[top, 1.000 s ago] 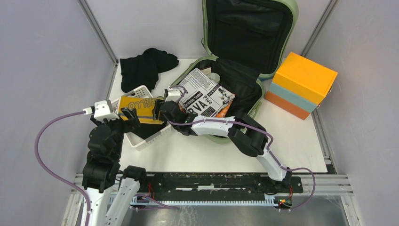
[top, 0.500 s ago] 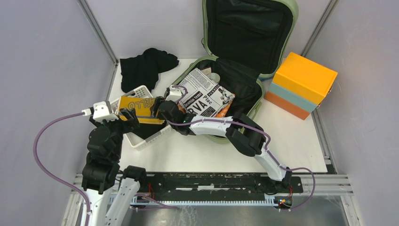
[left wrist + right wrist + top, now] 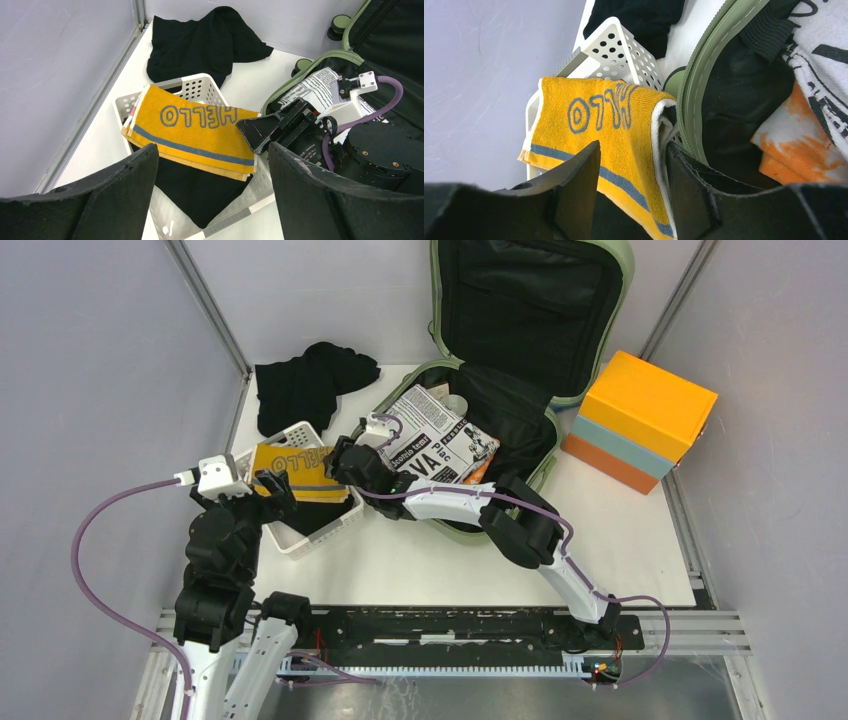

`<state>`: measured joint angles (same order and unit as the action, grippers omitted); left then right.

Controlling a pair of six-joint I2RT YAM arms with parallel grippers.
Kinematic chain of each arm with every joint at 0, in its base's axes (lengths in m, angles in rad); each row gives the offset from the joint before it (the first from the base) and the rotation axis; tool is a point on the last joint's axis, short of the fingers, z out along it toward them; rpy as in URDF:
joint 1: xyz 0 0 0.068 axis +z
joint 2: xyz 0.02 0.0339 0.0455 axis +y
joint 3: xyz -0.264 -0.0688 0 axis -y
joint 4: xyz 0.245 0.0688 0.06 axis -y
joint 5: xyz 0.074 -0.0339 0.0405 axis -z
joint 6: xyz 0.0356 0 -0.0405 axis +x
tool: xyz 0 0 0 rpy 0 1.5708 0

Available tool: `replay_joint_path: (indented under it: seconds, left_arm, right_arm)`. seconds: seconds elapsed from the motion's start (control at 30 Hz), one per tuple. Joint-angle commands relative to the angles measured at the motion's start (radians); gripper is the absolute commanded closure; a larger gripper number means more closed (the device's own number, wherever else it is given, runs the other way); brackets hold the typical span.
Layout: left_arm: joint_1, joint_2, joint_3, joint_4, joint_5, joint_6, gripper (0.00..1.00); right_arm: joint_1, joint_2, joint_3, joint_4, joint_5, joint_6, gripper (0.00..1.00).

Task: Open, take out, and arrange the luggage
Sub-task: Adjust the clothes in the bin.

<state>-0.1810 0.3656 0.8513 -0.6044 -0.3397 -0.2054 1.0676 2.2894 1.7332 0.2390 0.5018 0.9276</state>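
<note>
The luggage (image 3: pixel 530 310) lies open at the back of the table, its sage-green lid upright and the black lining showing. A newsprint-patterned bundle (image 3: pixel 435 435) with orange cloth under it lies in the lower half. A yellow "HELLO" towel (image 3: pixel 295 472) lies folded on top of the white perforated basket (image 3: pixel 300 432). My right gripper (image 3: pixel 335 455) hovers over the towel's right edge, jaws apart and nothing pinched between them (image 3: pixel 633 147). The luggage's green rim (image 3: pixel 709 75) runs just beside it. My left gripper (image 3: pixel 212 150) stands open and empty at the basket's near side.
A black garment (image 3: pixel 305 380) lies crumpled at the back left, behind the basket. More black cloth lies inside the basket under the towel (image 3: pixel 200 127). An orange and light-blue box (image 3: pixel 640 420) stands right of the luggage. Grey walls close in both sides.
My right gripper has shifted a little back over the towel's edge, and its jaws have narrowed. The left arm and the towel have stayed put.
</note>
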Motion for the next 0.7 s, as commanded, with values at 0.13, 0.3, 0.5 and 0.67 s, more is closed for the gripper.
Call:
replay_joint_path:
  seconds: [0.13, 0.3, 0.5, 0.67]
  left_arm:
    - [-0.002, 0.004, 0.033, 0.015, -0.016, -0.017, 0.14]
    - [-0.002, 0.003, 0.03, 0.016, -0.015, -0.017, 0.13]
    - [-0.002, 0.0, 0.026, 0.016, -0.013, -0.016, 0.13]
    - [-0.002, -0.002, 0.014, 0.02, -0.004, -0.02, 0.13]
  right_arm:
    - [-0.015, 0.012, 0.027, 0.027, 0.059, -0.004, 0.54]
    - [-0.015, -0.001, 0.007, 0.075, 0.053, -0.053, 0.67]
    - [-0.005, -0.036, -0.031, 0.144, 0.044, -0.121, 0.79]
    - [0.017, -0.055, -0.046, 0.211, 0.02, -0.214, 0.85]
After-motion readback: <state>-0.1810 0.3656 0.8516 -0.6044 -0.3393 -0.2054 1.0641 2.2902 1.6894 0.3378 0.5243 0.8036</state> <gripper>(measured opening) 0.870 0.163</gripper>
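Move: The yellow cloth in the bin has its middle about 8 cm left of the right hand, 2 cm back and 4 cm below, its right edge already between the open fingers. The bin's middle is 6 cm back, 8 cm left and 9 cm below; the black cloth lies 16 cm ahead, 4 cm left. The newspaper-print cloth is 20 cm right, 4 cm ahead. From the left hand, the yellow cloth is some 13 cm ahead, 2 cm left and 20 cm below. The right hand edges about 1 cm forward and right while its fingers close, pinching the yellow cloth's right edge. ##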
